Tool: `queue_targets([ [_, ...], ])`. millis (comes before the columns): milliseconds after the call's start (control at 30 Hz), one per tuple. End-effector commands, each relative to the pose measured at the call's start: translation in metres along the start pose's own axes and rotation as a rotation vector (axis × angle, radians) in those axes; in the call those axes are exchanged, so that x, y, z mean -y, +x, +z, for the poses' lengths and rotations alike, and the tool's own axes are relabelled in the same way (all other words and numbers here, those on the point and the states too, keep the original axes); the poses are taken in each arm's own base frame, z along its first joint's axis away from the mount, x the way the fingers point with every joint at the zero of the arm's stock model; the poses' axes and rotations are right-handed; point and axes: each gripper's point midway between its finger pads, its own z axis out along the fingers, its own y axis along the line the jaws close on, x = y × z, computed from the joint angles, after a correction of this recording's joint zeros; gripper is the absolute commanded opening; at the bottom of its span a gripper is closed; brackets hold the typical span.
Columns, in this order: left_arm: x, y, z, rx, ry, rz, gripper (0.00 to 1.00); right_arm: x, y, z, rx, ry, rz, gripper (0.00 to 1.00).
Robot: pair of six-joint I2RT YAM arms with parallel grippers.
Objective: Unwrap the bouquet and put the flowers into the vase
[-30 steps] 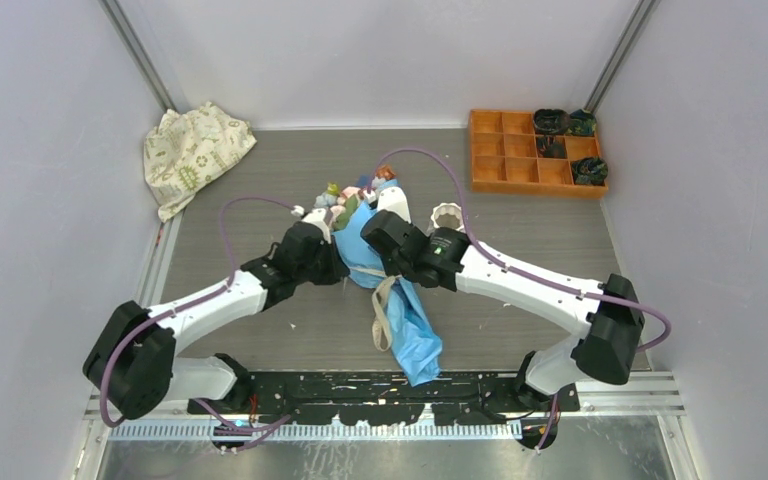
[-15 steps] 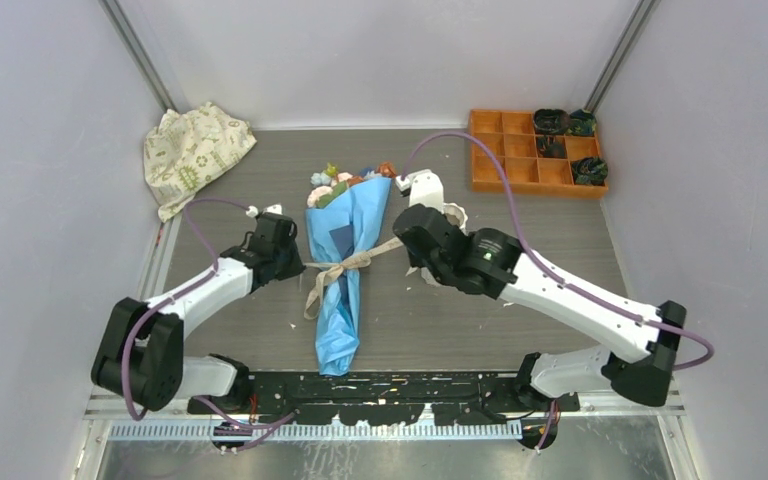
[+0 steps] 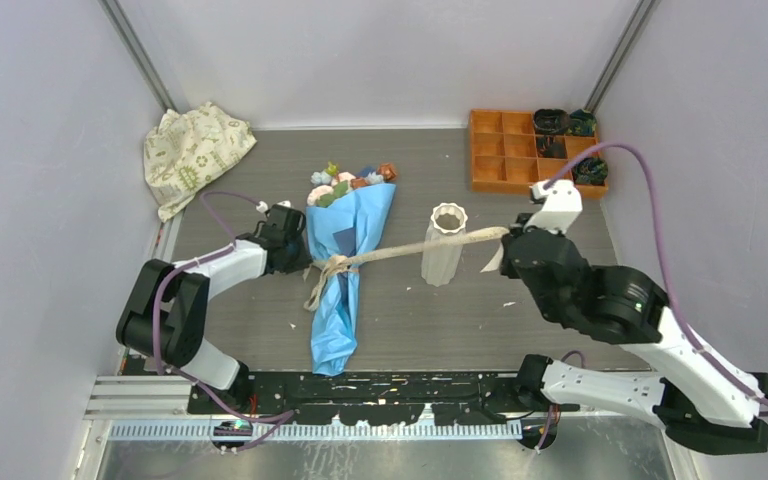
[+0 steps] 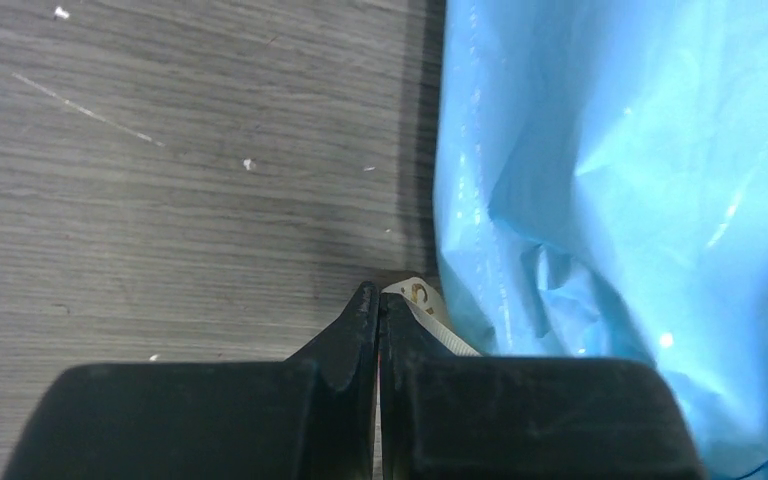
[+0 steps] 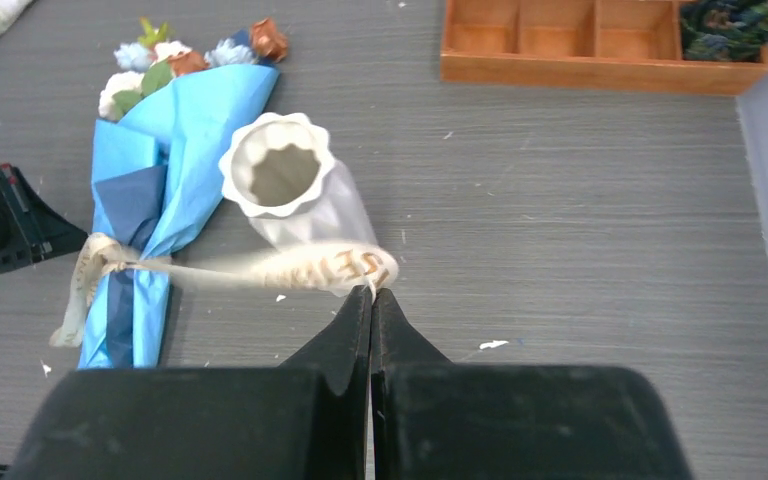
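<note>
The bouquet [image 3: 345, 235] [image 5: 175, 140] lies flat on the table in its blue paper [image 4: 610, 180]. The flowers [image 3: 350, 180] [image 5: 190, 60] stick out of its far end. A beige ribbon [image 3: 400, 250] [image 5: 310, 268] is still knotted round its middle. One end runs taut to the right, passing in front of the upright white vase [image 3: 445, 255] [image 5: 335, 220]. My right gripper [image 3: 510, 238] [image 5: 372, 290] is shut on that end. My left gripper [image 3: 300, 252] [image 4: 378, 298] is shut at the bouquet's left edge, with a bit of ribbon [image 4: 415, 297] at its tips.
A cream printed cloth [image 3: 192, 150] lies crumpled in the far left corner. An orange compartment tray [image 3: 520, 155] [image 5: 580, 40] with dark items [image 3: 565, 123] stands at the far right. Grey walls close in both sides and the back.
My right gripper has swung away to the right, drawing the ribbon end out past the vase. The bouquet has straightened and shifted left. The left gripper stays at its left side.
</note>
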Motion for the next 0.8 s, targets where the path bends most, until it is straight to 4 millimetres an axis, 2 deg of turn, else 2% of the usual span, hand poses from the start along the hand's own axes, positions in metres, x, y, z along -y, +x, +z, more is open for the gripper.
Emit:
queue_targets([
  [0,0.013,-0.029,0.001,0.075,0.031,-0.021,0.0,0.038,-0.009,-0.016,0.056,0.101,0.087,0.01],
  [100,0.014,-0.034,0.0,0.086,0.022,-0.015,0.0,0.05,-0.004,-0.022,0.068,0.106,0.125,0.01],
  [233,0.026,-0.046,-0.009,0.102,0.064,-0.008,0.0,0.052,0.006,-0.021,0.044,0.105,0.127,0.01],
  [300,0.033,-0.059,-0.023,0.127,0.081,-0.006,0.0,0.049,0.013,-0.018,0.019,0.112,0.111,0.01],
  [367,0.037,-0.076,-0.045,0.172,0.091,0.0,0.0,0.046,0.02,-0.014,-0.002,0.111,0.105,0.01],
  [500,0.039,-0.113,-0.112,0.3,0.097,0.008,0.0,0.041,0.03,-0.009,-0.022,0.101,0.105,0.01],
  [633,0.032,-0.143,-0.2,0.458,0.109,-0.012,0.0,0.034,0.034,-0.005,-0.026,0.089,0.102,0.01],
  [700,0.022,-0.152,-0.248,0.552,0.117,-0.029,0.0,0.028,0.036,-0.001,-0.035,0.078,0.094,0.01],
  [767,0.009,-0.156,-0.285,0.632,0.108,-0.046,0.0,0.022,0.037,0.002,-0.045,0.069,0.082,0.01],
])
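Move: My left fingers are shut on one end of the ribbon, low beside the bouquet; the knot is about 5 cm to their right, level ahead and some 2 cm higher. The flower heads lie about 16 cm ahead of the knot and 3 cm right of it, the vase some 20 cm to its right. From my raised right hand, holding the other end, the knot is about 12 cm ahead, 26 cm left and 28 cm below. I keep the ribbon pinched in both hands and pull its ends apart: my left hand first eases about 2 cm forward, then whips up some 26 cm, away from the knot, its fingers tilting up about 30 degrees. My right hand draws roughly 5 cm farther right, away from the bouquet, with a little back, then sinks about 4 cm. ##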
